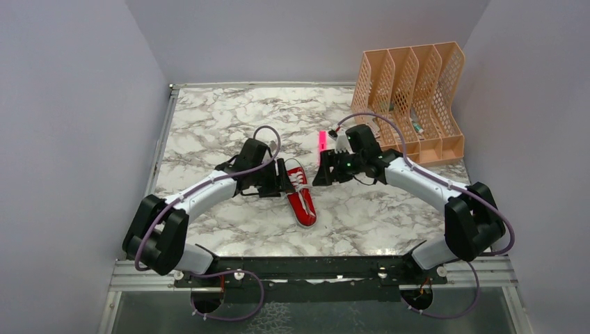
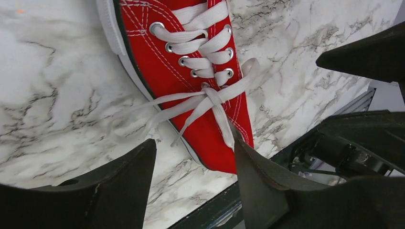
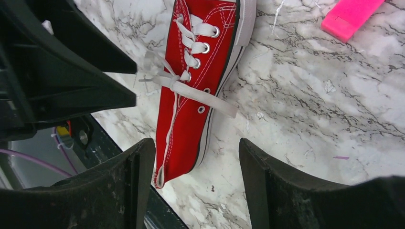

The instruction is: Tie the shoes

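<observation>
A small red canvas shoe [image 1: 301,196] with white sole lies on the marble table between both grippers, toe toward the far side. Its white laces [image 2: 210,97] cross in a single knot over the tongue, with loose ends trailing off both sides. My left gripper [image 1: 282,183] hovers at the shoe's left side, open [image 2: 193,141]; one lace end lies against its right finger [image 2: 260,181]. On the shoe's right side my right gripper [image 1: 322,174] is open [image 3: 196,141], nothing between its fingers. From the right wrist the shoe [image 3: 191,107] and a flat lace end [image 3: 210,101] show.
A slim pink marker [image 1: 321,142] lies just beyond the right gripper, also visible as the pink marker [image 3: 351,16] in the right wrist view. A peach mesh file organizer [image 1: 410,90] stands at the back right. The black base rail [image 1: 313,266] runs along the near edge.
</observation>
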You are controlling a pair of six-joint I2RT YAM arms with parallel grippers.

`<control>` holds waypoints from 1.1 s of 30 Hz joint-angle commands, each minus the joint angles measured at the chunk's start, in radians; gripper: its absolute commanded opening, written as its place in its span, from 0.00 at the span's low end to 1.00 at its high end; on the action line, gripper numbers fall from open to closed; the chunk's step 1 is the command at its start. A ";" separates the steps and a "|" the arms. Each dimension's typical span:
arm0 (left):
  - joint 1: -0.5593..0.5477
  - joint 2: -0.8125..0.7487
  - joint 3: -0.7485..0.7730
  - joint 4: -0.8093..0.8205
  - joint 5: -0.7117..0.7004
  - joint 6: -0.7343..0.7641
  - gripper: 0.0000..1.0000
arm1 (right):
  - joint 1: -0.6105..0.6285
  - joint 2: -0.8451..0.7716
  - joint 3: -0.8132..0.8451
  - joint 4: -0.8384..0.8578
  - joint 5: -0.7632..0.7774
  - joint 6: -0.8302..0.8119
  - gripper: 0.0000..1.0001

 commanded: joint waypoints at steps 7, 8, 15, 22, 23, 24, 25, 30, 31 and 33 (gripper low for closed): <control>-0.028 0.164 0.034 0.139 0.106 0.003 0.52 | -0.004 -0.035 -0.033 0.028 -0.053 0.042 0.68; -0.029 0.167 0.036 0.142 0.111 0.001 0.43 | -0.004 -0.039 -0.037 0.028 -0.052 0.043 0.67; -0.033 0.103 0.005 0.089 0.082 -0.008 0.02 | -0.004 -0.025 -0.049 0.047 -0.084 0.052 0.66; -0.034 0.001 -0.063 0.001 0.101 -0.011 0.00 | -0.004 0.029 -0.037 0.096 -0.086 0.089 0.69; -0.034 -0.007 -0.072 -0.004 0.109 -0.011 0.00 | -0.003 0.039 -0.032 0.100 -0.082 0.091 0.69; -0.034 -0.015 -0.082 -0.007 0.111 -0.013 0.00 | -0.004 0.048 -0.024 0.098 -0.079 0.094 0.69; -0.034 -0.023 -0.091 -0.007 0.111 -0.015 0.00 | -0.004 0.057 -0.016 0.098 -0.082 0.094 0.69; -0.034 -0.091 -0.144 -0.014 0.100 -0.043 0.00 | -0.003 0.070 -0.011 0.119 -0.109 0.107 0.69; -0.034 -0.109 -0.163 -0.013 0.094 -0.055 0.00 | -0.004 0.071 -0.012 0.118 -0.107 0.108 0.69; -0.034 -0.130 -0.199 -0.012 0.100 -0.072 0.00 | -0.003 0.073 -0.007 0.113 -0.092 0.102 0.70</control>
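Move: The loose lace tail on the red shoe's left side hangs about 2 cm to the right of the left hand, level with it fore and aft, and 3 cm below. The knot is some 2 cm ahead, 5 cm right and 4 cm down. From the right hand, the lace's flat right end lies roughly 2 cm left, 1 cm back and 5 cm down; the knot is 5 cm left, 2 cm back and 5 cm down; the pink strip is 10 cm ahead, 1 cm right and 11 cm down. Down about 3 cm and 2 cm to the right goes the open left hand, to the lace tail beside the knot. It shuts on the tail, lifts a little, then pulls it back some 5 cm and slightly left, away from the knot, sinking again. The right hand stays open and eases in about 2 cm, mostly down, towards the knot. ##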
